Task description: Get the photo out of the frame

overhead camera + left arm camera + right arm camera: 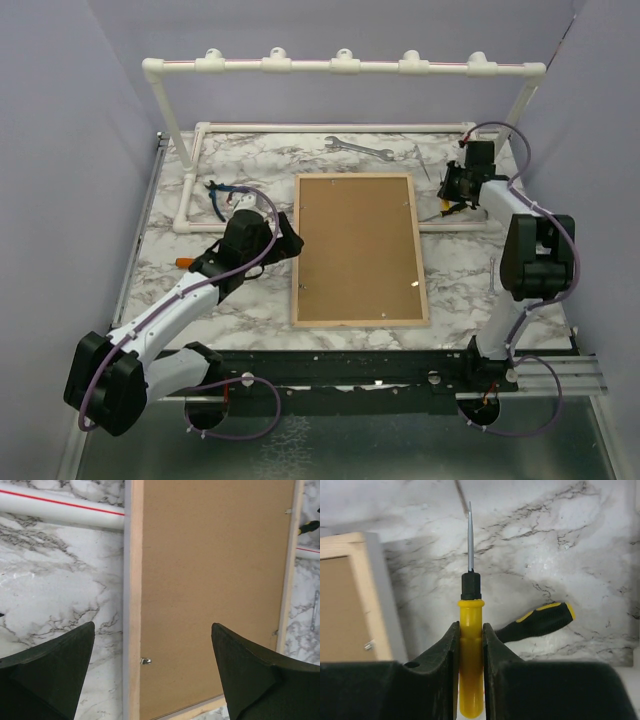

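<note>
The frame (360, 250) lies face down in the middle of the table, its brown fibreboard back and light wood rim upward. The photo is hidden under that back. My left gripper (290, 243) hovers at the frame's left edge, open and holding nothing. In the left wrist view the left gripper (153, 630) spans the frame's rim (132, 605), with a small metal tab (145, 661) between its fingers. My right gripper (455, 185), off the frame's far right corner, is shut on a yellow-handled screwdriver (471, 610) whose blade points away over the marble. The right gripper (470, 627) has the frame's corner (350, 605) to its left.
A white pipe rack (340, 65) crosses the back, its base rails lying on the table. A wrench (358, 148) and a thin pick (423, 160) lie behind the frame. A black-and-yellow screwdriver (540, 621) rests by the right gripper. Blue-handled pliers (222, 200) lie at the left.
</note>
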Available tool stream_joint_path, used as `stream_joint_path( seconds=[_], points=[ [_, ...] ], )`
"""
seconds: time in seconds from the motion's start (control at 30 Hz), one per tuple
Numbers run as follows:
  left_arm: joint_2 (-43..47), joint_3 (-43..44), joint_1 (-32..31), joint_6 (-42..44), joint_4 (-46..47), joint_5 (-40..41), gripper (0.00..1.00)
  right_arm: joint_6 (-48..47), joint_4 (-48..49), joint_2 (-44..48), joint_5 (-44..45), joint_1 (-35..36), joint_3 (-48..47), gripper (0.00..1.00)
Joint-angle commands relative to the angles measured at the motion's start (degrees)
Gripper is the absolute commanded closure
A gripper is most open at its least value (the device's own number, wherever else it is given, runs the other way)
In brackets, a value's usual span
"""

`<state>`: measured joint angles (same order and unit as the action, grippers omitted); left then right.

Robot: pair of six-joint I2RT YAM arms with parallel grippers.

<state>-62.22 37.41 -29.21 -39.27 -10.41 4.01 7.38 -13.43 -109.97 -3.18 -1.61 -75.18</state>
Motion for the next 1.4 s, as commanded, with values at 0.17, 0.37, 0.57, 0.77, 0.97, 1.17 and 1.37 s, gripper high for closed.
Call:
stream_joint_path(
  seconds=[0.17,0.37,0.57,0.77,0.97,1.17,1.37],
  points=[
    [1.07,5.17,0.32,-4.94,8.40,-16.19,0.01,5.54,3.24,22.66,-27.68,-0.17,11.54,0.92],
    [0.40,3.69,0.20,-16.06,22.94,-24.85,0.03,9.88,8.27,31.54,-42.80,4.32,16.47,0.92],
    [-0.25,3.10,-1.68,-27.10,31.15,-24.18,0.09,9.07,7.62,37.33,-40.39,14.77,19.70,0.92],
    [-1.73,4.24,-7.58,-28.02,31.33,-18.50,0.15,10.47,10.26,39.87,-39.80,21.30,23.15,0.92],
    [-3.83,5.19,-11.00,-28.86,31.59,-15.96,0.23,9.42,9.21,40.45,-37.47,27.10,23.04,0.92],
    [-4.09,3.67,-11.66,-30.53,31.55,-13.31,0.30,8.94,9.24,41.90,-36.60,29.25,23.64,0.92],
    [-4.55,2.65,-11.66,-32.16,31.52,-12.23,0.38,7.79,8.28,42.15,-36.53,30.62,23.33,0.92]
  ],
)
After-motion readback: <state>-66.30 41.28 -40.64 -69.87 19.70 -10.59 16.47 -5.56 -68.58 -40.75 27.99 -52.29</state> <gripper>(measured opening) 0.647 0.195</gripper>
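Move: Out to the right of the frame, the yellow screwdriver is already in the right fingers; from the left hand it is roughly 50 cm right, 17 cm ahead and 7 cm lower. The left gripper, where it is headed, lies the opposite way from the right hand. The frame's back centres about 28 cm left and 18 cm back of the right hand, some 21 cm right of the left hand, level fore and aft. A black-handled screwdriver lies about 5 cm right of the right hand. Lifting the yellow screwdriver first, the right hand then swings it left and back over the frame towards the left gripper, ending about 27 cm left, 23 cm back and 18 cm up, turned some 55 degrees counter-clockwise. The left hand rises and goes right to meet it, about 14 cm each, rolling right side up while its fingers part-close, still open around no handle. ##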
